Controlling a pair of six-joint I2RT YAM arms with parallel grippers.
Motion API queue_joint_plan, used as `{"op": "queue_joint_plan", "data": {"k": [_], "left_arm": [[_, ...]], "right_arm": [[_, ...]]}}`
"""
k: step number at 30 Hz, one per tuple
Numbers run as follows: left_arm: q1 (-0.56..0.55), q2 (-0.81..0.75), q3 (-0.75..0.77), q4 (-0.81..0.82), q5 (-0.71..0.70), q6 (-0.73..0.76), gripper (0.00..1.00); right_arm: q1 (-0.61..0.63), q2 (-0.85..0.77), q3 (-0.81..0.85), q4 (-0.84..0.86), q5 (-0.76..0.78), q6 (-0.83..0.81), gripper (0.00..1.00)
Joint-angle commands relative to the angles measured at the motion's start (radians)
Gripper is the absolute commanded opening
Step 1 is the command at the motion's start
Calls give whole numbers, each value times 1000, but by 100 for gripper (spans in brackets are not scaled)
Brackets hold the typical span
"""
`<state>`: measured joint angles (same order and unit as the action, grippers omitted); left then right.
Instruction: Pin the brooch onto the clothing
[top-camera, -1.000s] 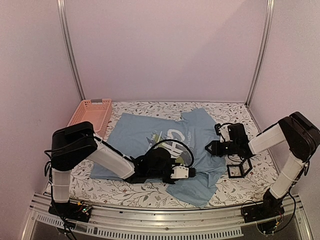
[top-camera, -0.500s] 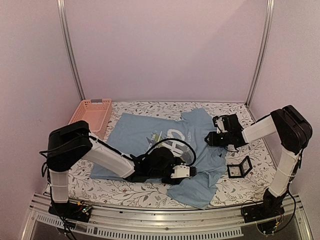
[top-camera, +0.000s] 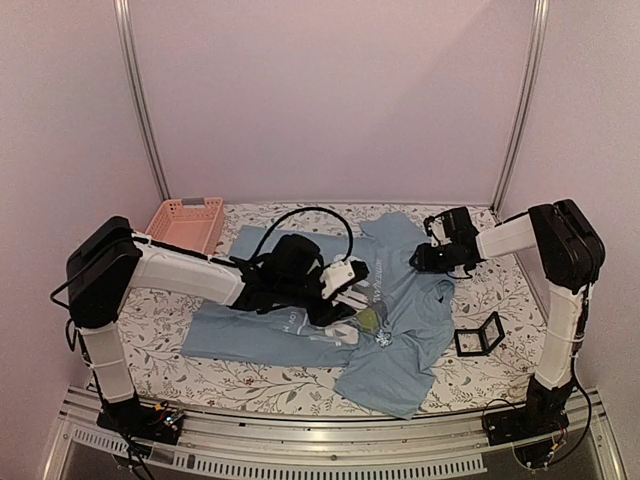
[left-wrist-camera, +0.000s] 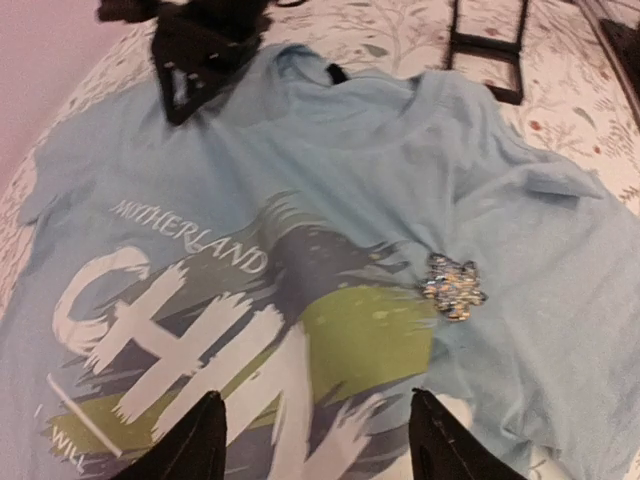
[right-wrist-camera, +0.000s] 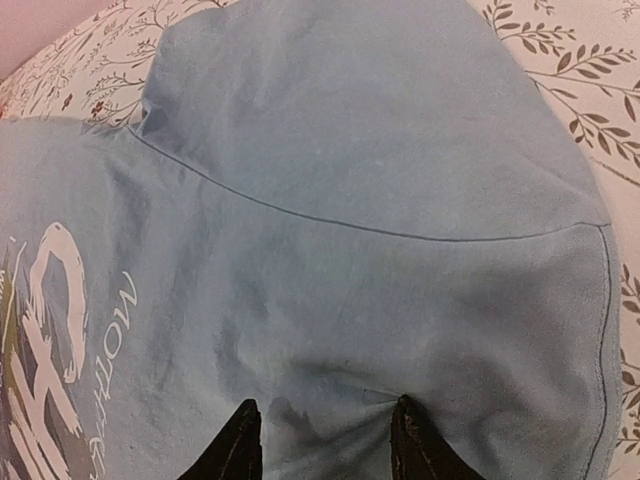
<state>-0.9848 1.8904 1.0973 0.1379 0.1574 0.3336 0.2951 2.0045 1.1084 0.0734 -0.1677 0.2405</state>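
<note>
The clothing (top-camera: 405, 355), a light blue T-shirt with a white "CHINA" print, lies spread on the table. The brooch (top-camera: 383, 337), a tiny pale-gold glittery cluster, rests on the shirt just right of the yellow-green streak, and shows clearly in the left wrist view (left-wrist-camera: 453, 285). My left gripper (top-camera: 352, 290) hovers open above the print (left-wrist-camera: 320, 440), with nothing between its fingers, short of the brooch. My right gripper (top-camera: 432, 258) is at the shirt's far right part. Its fingertips (right-wrist-camera: 245, 440) stand apart and press on the puckered blue cloth (right-wrist-camera: 350, 150).
A small black open-frame box (top-camera: 478, 335) stands on the floral tablecloth right of the shirt, also seen in the left wrist view (left-wrist-camera: 487, 45). A pink plastic basket (top-camera: 185, 222) sits at the back left. Metal frame posts rise at both back corners.
My left gripper has opened, lifted and drawn back to the left, and the brooch now lies uncovered on the shirt. My right gripper has moved toward the back along the shirt.
</note>
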Motion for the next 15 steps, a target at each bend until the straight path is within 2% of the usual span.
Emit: {"op": "queue_joint_plan", "data": {"k": [1, 5, 10, 12, 15], "left_arm": [[210, 10, 97, -36, -97, -319, 54], [334, 104, 237, -211, -248, -498, 42], [430, 155, 243, -193, -307, -587, 38], [447, 186, 262, -216, -339, -607, 37], [459, 209, 255, -227, -386, -639, 37]], "right_arm": [[-28, 44, 94, -171, -18, -50, 44], [-29, -3, 190, -276, 3, -111, 44], [-30, -30, 282, -334, 38, -122, 44], [-31, 16, 352, -385, 45, -120, 43], [-31, 105, 438, -439, 50, -108, 36]]}}
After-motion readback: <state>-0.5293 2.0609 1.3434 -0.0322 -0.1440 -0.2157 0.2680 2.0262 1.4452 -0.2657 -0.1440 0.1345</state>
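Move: The clothing's far-left corner lies about 32 cm ahead of the empty left hand, 28 cm to its left and 7 cm below; the pink basket is about 29 cm ahead and 41 cm left. The brooch sits 5 cm back, 5 cm right and 7 cm below. For the right hand, low over the cloth, the far sleeve lies 12 cm ahead, 6 cm left and 2 cm lower; the brooch is about 22 cm back, 11 cm left. Left sweeps 30 cm forward-left towards the far-left corner, turning 60 degrees counter-clockwise, fingers narrowing; right rises 6 cm. ##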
